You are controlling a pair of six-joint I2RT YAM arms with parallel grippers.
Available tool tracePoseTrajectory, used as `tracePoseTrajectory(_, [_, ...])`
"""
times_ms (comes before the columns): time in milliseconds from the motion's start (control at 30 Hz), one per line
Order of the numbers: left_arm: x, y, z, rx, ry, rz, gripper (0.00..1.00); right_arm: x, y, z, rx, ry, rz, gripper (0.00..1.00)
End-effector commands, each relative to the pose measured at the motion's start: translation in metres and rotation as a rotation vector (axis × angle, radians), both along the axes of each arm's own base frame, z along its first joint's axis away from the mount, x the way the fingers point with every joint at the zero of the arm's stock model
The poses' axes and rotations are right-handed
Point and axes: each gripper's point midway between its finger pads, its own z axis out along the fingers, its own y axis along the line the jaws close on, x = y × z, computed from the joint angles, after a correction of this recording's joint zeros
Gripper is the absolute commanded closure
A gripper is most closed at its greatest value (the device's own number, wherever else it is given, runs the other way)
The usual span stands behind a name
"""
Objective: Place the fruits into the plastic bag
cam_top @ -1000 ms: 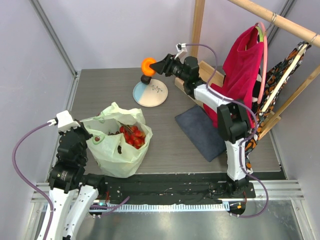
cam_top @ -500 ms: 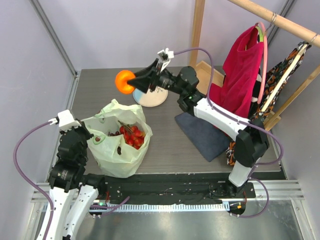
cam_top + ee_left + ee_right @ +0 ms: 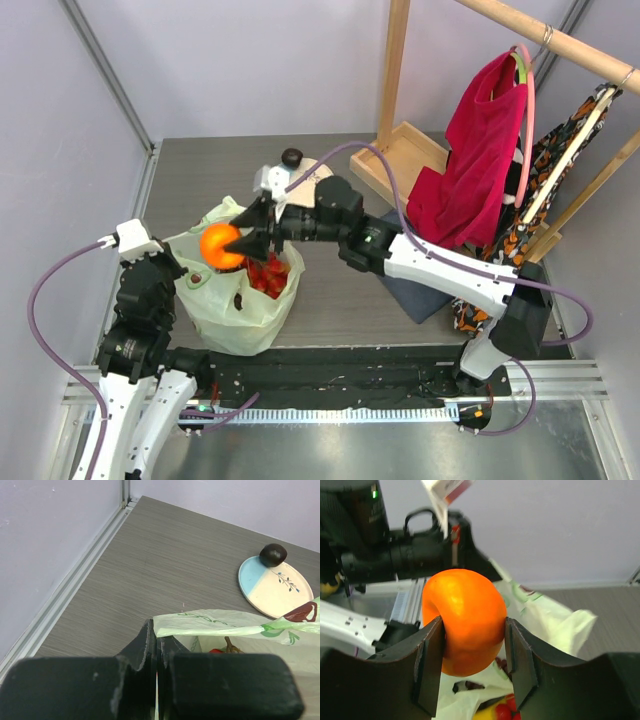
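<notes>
My right gripper (image 3: 228,246) is shut on an orange (image 3: 217,246) and holds it over the left side of the plastic bag's mouth. In the right wrist view the orange (image 3: 465,617) fills the gap between the fingers (image 3: 522,655), with the pale green plastic bag (image 3: 545,615) below. Red fruits (image 3: 270,280) lie inside the bag (image 3: 235,315). My left gripper (image 3: 158,637) is shut on the bag's rim (image 3: 220,622) at its left edge. A dark round fruit (image 3: 292,157) sits on the far edge of the plate (image 3: 275,587).
A blue-grey cloth (image 3: 418,295) lies right of the bag, partly under my right arm. A wooden tray (image 3: 400,160) stands at the back. A red cloth (image 3: 470,170) hangs on the rack at the right. Walls close the left and back.
My right arm has swung the orange from above the plate leftward and up to over the bag's mouth. The left arm and the bag have stayed put.
</notes>
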Motion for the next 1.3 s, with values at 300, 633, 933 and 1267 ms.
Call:
tracePoseTrajectory(300, [0.004, 0.0, 0.02, -0.007, -0.066, 0.003, 1.0, 0.01, 0.007, -0.086, -0.388, -0.169, -0.301, 0.88])
tracePoseTrajectory(633, [0.003, 0.001, 0.02, -0.005, -0.066, 0.006, 1.0, 0.06, -0.007, -0.13, -0.562, -0.158, -0.65, 0.89])
tracePoseTrajectory(933, [0.003, 0.001, 0.02, -0.006, -0.068, 0.007, 1.0, 0.06, -0.004, -0.156, -0.631, -0.131, -0.647, 0.86])
tracePoseTrajectory(1267, [0.004, 0.002, 0.02, -0.005, -0.065, 0.009, 1.0, 0.053, -0.003, -0.178, -0.688, -0.085, -0.613, 0.71])
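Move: The orange is already in the right fingers. The plastic bag's open mouth lies roughly 4 cm ahead, 1 cm left and 14 cm below that hand, with the red fruit in the bag some 30 cm down, about 6 cm ahead and level sideways. The plate stands about 29 cm ahead and 11 cm right, 36 cm lower. From the left hand, which grips the rim, the mouth is roughly 12 cm right, 2 cm ahead and slightly below. Lower the right gripper about 19 cm into the bag's mouth, keeping the orange pinched; ease back a touch at first, then feed forward some 7 cm while sinking. On the way, tip the left-pointing fingers down about 40 degrees and swing them clockwise so they reach forward-left into the bag. Hold the left gripper still, shut on the rim. ##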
